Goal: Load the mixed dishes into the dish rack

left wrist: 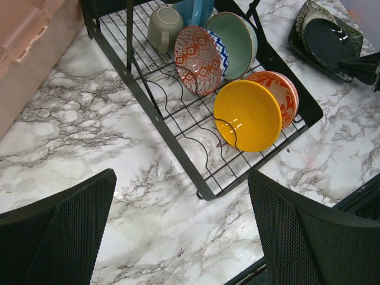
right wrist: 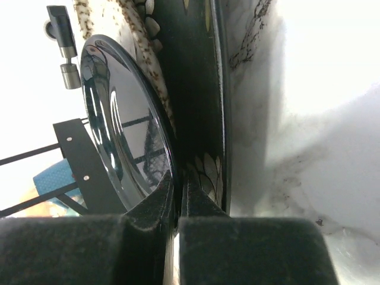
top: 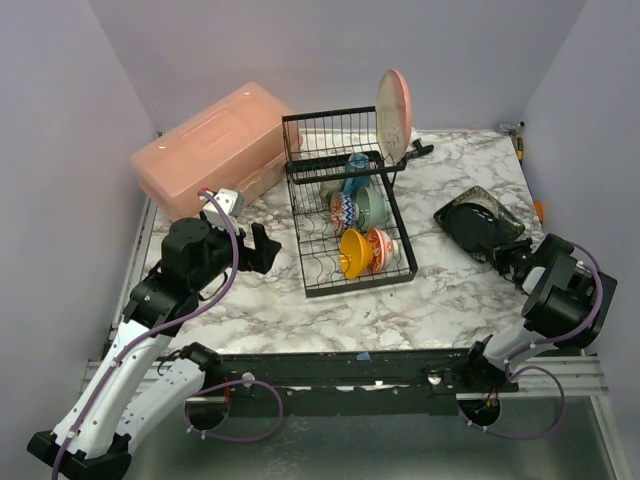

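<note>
The black wire dish rack (top: 310,262) stands mid-table. It holds a yellow bowl (left wrist: 246,116), a red-patterned bowl (left wrist: 286,94), a blue-patterned bowl (left wrist: 199,59), a mint green bowl (left wrist: 236,35) and an olive mug (left wrist: 164,27). A pink-cream plate (top: 393,115) stands upright at its far end. At the right, a glossy dark plate (right wrist: 119,119) rests on a patterned dark square plate (right wrist: 199,89). My right gripper (right wrist: 180,178) is shut on the glossy plate's near rim. My left gripper (left wrist: 181,175) hovers open left of the rack, holding nothing.
A salmon-pink plastic box (top: 210,150) sits at the back left, close to the rack. Purple walls close in the marble table (top: 250,300) on three sides. The black frame rail (top: 340,370) runs along the near edge.
</note>
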### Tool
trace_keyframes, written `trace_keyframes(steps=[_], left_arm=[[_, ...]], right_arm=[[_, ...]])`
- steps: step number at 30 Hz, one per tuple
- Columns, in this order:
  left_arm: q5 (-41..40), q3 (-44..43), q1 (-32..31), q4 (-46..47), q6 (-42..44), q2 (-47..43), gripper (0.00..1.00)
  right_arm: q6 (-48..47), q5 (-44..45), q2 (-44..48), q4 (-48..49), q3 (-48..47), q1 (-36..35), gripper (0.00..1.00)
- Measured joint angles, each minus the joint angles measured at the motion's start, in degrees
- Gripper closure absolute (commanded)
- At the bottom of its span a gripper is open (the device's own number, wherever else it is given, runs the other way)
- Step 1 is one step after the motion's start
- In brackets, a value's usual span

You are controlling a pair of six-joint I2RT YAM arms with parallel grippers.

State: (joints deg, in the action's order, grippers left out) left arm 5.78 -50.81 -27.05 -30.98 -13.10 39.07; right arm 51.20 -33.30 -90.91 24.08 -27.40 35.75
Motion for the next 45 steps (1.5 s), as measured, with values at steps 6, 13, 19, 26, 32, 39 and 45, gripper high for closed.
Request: trace_keyframes(steps=[6, 13, 19, 26, 32, 39, 45], left_arm=[[0.09, 0.00, 0.00, 0.00, 0.00, 0.02, 0.09], [0.24, 0.00, 0.00, 0.00, -0.07, 0.15, 0.09], [0.50, 0.00, 0.00, 0.00, -0.15, 0.28, 0.09], [0.74, 0.00, 0.00, 0.00, -0.17, 0.37, 0.09], [0.74, 0.00, 0.00, 0.00, -0.17, 0.37, 0.09], [0.76, 0.00, 0.00, 0.00, -0.17, 0.55, 0.09], [0.76, 0.00, 0.00, 0.00, -0.17, 1.14, 0.09]], right_arm=[[-0.17, 0.31, 3.10, -4.26, -0.44, 0.00, 1.00], [-3.72, 4.11, 18.69, -17.40, -8.41, -0.02, 1.00], [-8.81, 13.38, 25.14, -29.14, -23.06, -6.08, 1.00], [-14.43, 27.30, 25.70, -41.94, -38.86, -23.37, 1.00], [-17.90, 37.18, 25.90, -49.57, -48.30, -28.57, 1.00], [-22.40, 51.63, 23.41, -56.76, -59.71, -44.83, 1.00], [-26.23, 61.51, 17.16, -60.83, -71.82, -57.96, 1.00]])
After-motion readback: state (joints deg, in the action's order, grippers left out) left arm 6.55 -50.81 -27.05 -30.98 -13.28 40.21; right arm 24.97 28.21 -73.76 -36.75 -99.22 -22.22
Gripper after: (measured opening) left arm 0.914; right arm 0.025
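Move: The right hand already grips the near right rim of the black plate; the pink plate standing in the rack's upper tier is about 37 cm to its left, 5 cm ahead and 35 cm above. The square tray's middle is some 11 cm ahead and 3 cm left, slightly below; the green bowl is about 41 cm left, 7 cm ahead, 4 cm higher. From the left hand, the pink plate is roughly 18 cm ahead, 36 cm right, 10 cm up. The right hand lifts its pinched black plate about 40 cm, rolling left-side-down, swinging left towards the pink plate. ##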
